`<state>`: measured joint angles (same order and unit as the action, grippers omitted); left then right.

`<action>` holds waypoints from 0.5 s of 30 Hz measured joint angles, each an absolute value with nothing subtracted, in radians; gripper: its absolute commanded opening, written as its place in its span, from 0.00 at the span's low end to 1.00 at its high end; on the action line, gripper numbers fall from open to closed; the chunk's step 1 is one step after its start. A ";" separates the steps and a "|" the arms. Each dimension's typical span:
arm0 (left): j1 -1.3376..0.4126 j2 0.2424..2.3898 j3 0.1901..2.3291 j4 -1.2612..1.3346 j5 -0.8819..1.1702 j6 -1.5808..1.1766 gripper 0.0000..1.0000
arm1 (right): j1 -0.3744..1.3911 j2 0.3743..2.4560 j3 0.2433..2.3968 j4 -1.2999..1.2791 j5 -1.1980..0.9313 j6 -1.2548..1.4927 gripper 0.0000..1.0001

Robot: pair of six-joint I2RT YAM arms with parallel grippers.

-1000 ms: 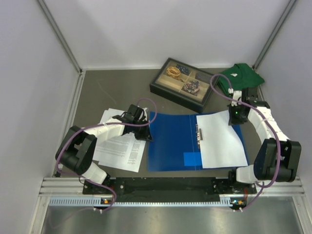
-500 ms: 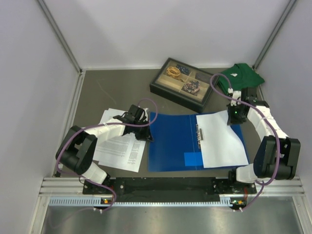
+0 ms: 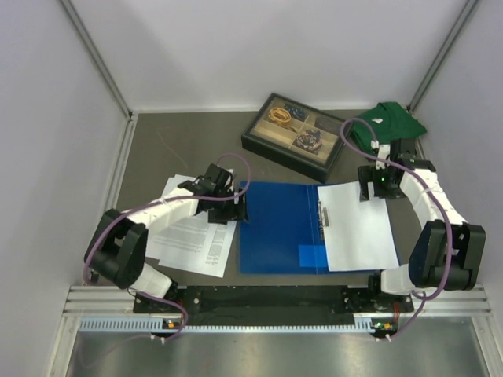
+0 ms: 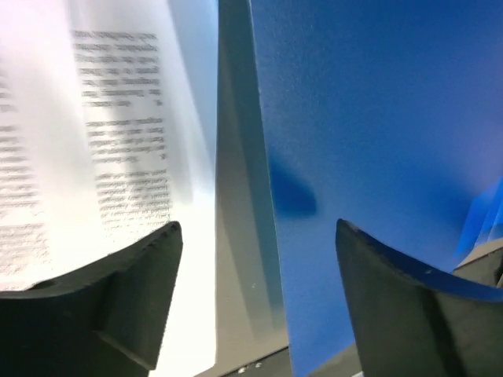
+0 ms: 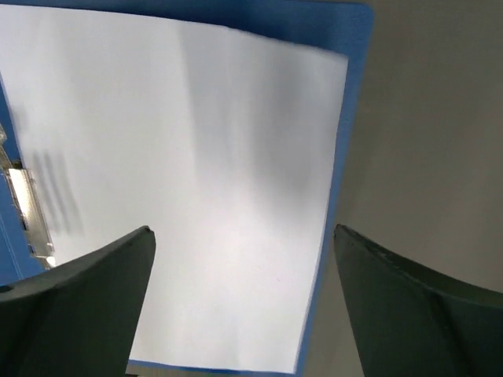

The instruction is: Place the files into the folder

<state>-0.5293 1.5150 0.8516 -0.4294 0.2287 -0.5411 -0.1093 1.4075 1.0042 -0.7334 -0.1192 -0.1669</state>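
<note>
The blue folder (image 3: pixel 279 228) lies open and flat on the table. One blank white sheet (image 3: pixel 357 228) lies on its right half, beside the metal clip (image 3: pixel 321 214). The other files, a loose stack of printed sheets (image 3: pixel 192 236), lie on the table to the left of the folder. My left gripper (image 3: pixel 236 206) is open and empty, low over the gap between the stack (image 4: pixel 94 157) and the folder's left edge (image 4: pixel 369 118). My right gripper (image 3: pixel 376 188) is open and empty over the far end of the white sheet (image 5: pixel 196 157), near the folder's edge (image 5: pixel 357 78).
A black-framed compartment tray (image 3: pixel 292 135) with small items stands behind the folder. A folded green shirt (image 3: pixel 385 126) lies at the back right. White walls close in the table on the left, back and right.
The white sheet has turned and now lies square on the folder's right half instead of overhanging its right edge. My right gripper has shifted slightly left. My left gripper has shifted slightly right.
</note>
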 measured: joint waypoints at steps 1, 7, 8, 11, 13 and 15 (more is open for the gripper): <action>-0.524 1.498 0.867 -0.457 0.209 -0.530 0.95 | -0.109 1.406 1.018 -0.750 -0.093 -0.165 0.99; -0.406 1.279 0.983 -0.631 0.044 -0.477 0.98 | -0.052 1.356 1.224 -0.855 0.193 -0.134 0.99; -0.374 1.232 0.995 -0.647 0.020 -0.472 0.98 | -0.031 1.349 1.267 -0.870 0.240 -0.108 0.99; -0.267 1.085 1.013 -0.682 -0.059 -0.469 0.98 | 0.086 1.347 1.458 -0.947 0.360 0.033 0.99; -0.232 1.026 1.012 -0.698 -0.090 -0.473 0.95 | 0.210 1.333 1.509 -0.930 0.387 0.110 0.99; -0.212 1.013 1.011 -0.710 -0.091 -0.485 0.91 | 0.375 1.316 1.493 -0.896 0.384 0.201 0.99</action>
<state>-0.2115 1.0126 1.0107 -0.7097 -0.0914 -0.4850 0.3748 1.3155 1.4925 -0.8959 0.3843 0.2008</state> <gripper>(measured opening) 0.967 0.987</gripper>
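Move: The loose files lie about 15 cm left of the left gripper and 4 cm nearer the base, barely below its fingertips; the folder's left cover is 12 cm to its right, also 4 cm nearer. From the right gripper those files are some 52 cm left and 9 cm back. The file already in the folder is centred 4 cm left, 9 cm back and 5 cm below, with the ring clasp 13 cm left and 7 cm back. Clear both grippers off the folder, spreading their already parting fingers fully. Raise the left one some 16 cm while swinging it about as far left and slightly out, over the far part of the loose files, turning counter-clockwise and tipping its fingers outward. Lift the right one steeply off the placed file, easing right first, then sweep it left towards the box and loose files, fingers tipping outward too. ##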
